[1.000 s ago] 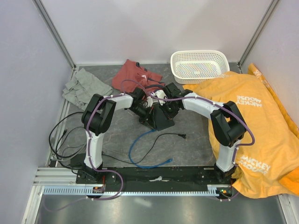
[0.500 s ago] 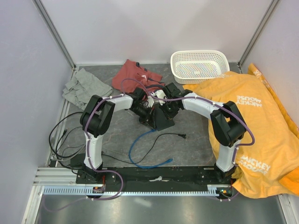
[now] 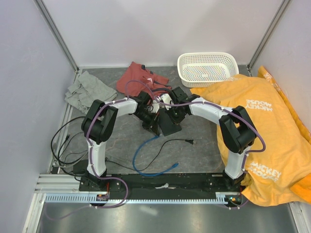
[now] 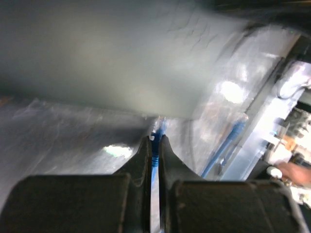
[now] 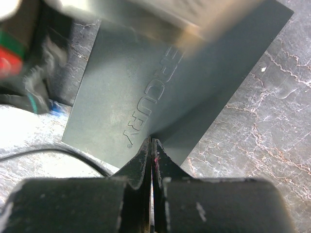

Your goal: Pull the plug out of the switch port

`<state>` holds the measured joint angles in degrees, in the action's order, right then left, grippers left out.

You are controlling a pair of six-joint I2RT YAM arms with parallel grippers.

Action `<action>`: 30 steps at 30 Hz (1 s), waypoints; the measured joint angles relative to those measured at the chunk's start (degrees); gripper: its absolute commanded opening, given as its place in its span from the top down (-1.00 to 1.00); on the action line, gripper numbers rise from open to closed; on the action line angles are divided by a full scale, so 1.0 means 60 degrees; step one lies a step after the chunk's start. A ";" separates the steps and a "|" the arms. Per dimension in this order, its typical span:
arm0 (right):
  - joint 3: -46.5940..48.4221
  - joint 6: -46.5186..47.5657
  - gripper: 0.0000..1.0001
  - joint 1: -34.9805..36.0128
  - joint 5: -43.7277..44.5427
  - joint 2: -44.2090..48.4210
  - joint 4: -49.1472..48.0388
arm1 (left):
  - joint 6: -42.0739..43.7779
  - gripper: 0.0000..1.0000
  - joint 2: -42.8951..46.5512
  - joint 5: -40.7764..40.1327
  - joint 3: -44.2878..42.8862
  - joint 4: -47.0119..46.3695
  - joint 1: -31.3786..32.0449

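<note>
The switch point(image 3: 169, 124) is a flat black box at the table's middle, between both arms. In the right wrist view it point(image 5: 146, 92) shows embossed lettering. My right gripper point(image 5: 151, 141) is shut, its tips pressed down on the switch's top near one edge. My left gripper point(image 4: 155, 141) is shut on the blue cable's plug point(image 4: 155, 150) right at the switch's blurred side point(image 4: 112, 58). Whether the plug sits in the port I cannot tell. The blue cable point(image 3: 141, 158) loops toward the near edge in the top view. There the left gripper point(image 3: 151, 120) is at the switch's left side.
A white basket point(image 3: 207, 68) stands at the back right. An orange cloth point(image 3: 265, 128) covers the right side. A red cloth point(image 3: 140, 77) and a grey-green cloth point(image 3: 87, 90) lie at the back left. Black cables point(image 3: 70, 143) lie left, and a black lead point(image 3: 182, 141) lies in front of the switch.
My left arm has drawn slightly to the left with the blue cable, whose loop has shifted left. The right gripper stays on the switch.
</note>
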<state>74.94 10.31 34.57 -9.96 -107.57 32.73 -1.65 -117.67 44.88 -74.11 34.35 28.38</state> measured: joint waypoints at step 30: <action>-0.0146 0.0084 1.00 0.0033 0.0157 0.0102 -0.0200 | 0.5180 0.97 0.5431 -0.5417 -0.1778 0.4164 -0.5949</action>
<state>74.06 10.81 34.76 -9.02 -106.96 31.53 29.43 -85.08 12.38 -84.77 59.33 -7.31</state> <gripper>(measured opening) 0.006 0.047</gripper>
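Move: The left gripper already pinches the blue plug right at the switch box's port side, its clear tip showing. The cable heap it goes towards lies about 40 cm to its left and 4 cm nearer, the grey cloth 32 cm left and 19 cm ahead. The switch box's middle is roughly 6 cm ahead and 5 cm right. From the right fingertips, that middle is 2 cm ahead and 2 cm left, the blue plug 6 cm back and 7 cm left. Draw the left gripper straight left and level for about 9 cm, taking the blue plug away from the switch box, then speed up and swing it up and on leftward towards the cable heap, some 30 cm left in all and a little forward. Keep the plug pinched and tip the fingers from rightward to down and forward. Keep the closed right fingertips resting on the box top. ##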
